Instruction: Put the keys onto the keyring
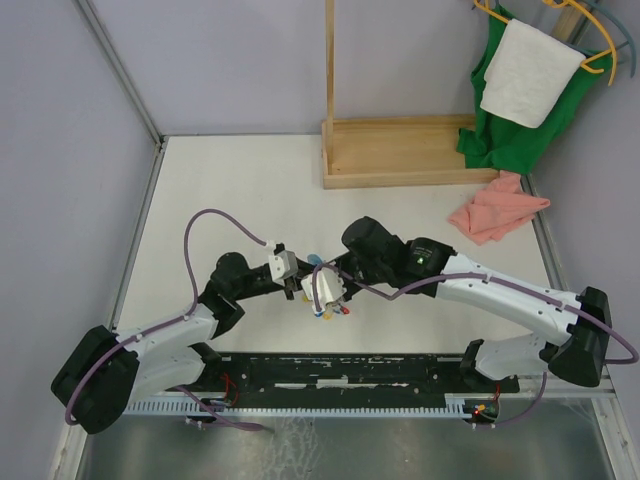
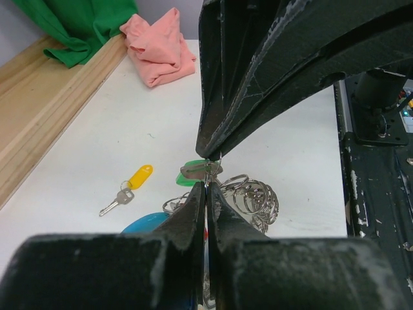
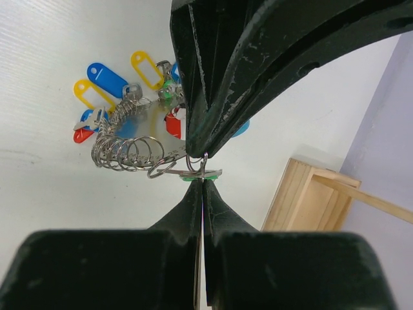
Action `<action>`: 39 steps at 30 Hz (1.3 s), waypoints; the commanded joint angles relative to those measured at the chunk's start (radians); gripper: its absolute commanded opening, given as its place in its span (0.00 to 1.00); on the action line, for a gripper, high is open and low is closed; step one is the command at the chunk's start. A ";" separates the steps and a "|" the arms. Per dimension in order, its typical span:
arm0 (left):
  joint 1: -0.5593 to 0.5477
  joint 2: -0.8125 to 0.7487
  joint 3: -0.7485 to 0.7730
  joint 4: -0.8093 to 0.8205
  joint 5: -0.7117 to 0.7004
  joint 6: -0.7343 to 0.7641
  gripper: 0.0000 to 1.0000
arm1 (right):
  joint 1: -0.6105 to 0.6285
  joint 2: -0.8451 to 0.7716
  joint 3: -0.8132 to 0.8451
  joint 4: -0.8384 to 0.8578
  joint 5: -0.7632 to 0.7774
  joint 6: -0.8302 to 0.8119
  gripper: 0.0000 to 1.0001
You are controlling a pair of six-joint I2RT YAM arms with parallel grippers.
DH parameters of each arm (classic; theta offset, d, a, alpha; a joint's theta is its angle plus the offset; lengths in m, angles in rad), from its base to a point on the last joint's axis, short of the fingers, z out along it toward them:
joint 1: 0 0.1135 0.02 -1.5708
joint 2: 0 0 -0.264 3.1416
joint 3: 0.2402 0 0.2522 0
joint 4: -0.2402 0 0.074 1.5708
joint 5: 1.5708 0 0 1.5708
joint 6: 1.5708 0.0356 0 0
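Note:
The keyring (image 1: 325,292) hangs between both grippers at the table's middle. Its coil of small rings (image 2: 255,197), blue band (image 2: 145,223) and grey metal strip (image 3: 145,129) with blue, yellow and red tags show in the wrist views. My left gripper (image 1: 300,282) (image 2: 206,186) is shut on the keyring's metal end. My right gripper (image 1: 340,275) (image 3: 202,184) is shut tip-to-tip against it, on a silver key with a green tag (image 2: 199,171) (image 3: 201,173) by its small ring. A loose yellow-tagged key (image 2: 132,184) lies on the table behind the grippers, toward the wooden rack. No loose red-tagged key shows.
A wooden rack base (image 1: 400,160) stands at the back. A pink cloth (image 1: 495,210) lies at the back right, with a green cloth (image 1: 510,120) and a white towel (image 1: 530,70) hanging above it. A black rail (image 1: 350,375) runs along the near edge.

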 commanded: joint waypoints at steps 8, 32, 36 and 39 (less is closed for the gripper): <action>0.000 -0.022 0.001 0.112 -0.074 -0.121 0.03 | 0.003 -0.134 -0.174 0.179 0.108 0.029 0.01; 0.000 -0.047 -0.024 0.116 -0.093 -0.165 0.21 | 0.009 -0.119 -0.154 0.258 0.084 -0.026 0.01; 0.001 -0.061 0.007 0.028 -0.055 -0.113 0.31 | 0.010 -0.090 -0.098 0.204 0.056 -0.044 0.01; 0.000 -0.060 0.016 0.007 -0.035 -0.086 0.34 | 0.011 -0.083 -0.087 0.190 0.048 -0.058 0.01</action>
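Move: The green-tag key is right at both hands: its middle is about 2 cm right of the left fingertips and 1 cm ahead, and roughly 1 cm ahead of and 1 cm below the right fingertips. The keyring hangs some 4 cm back from the right hand, 2 cm to its left and 5 cm lower. On the table the yellow-tag key lies about 7 cm ahead of the right hand, 4 cm to its right and 13 cm below. The right hand, still pinching the small ring of the green-tag key, eases about 1 cm right and some 2.5 cm down while its wrist tilts, then climbs back to about its starting height, ending 1 cm farther forward. The left fingers stay shut on the wire loop against this, the left hand rolling some 15 degrees almost on the spot, and only as the right hand starts up again do they open about a third and let go, that hand rising about 1 cm. ##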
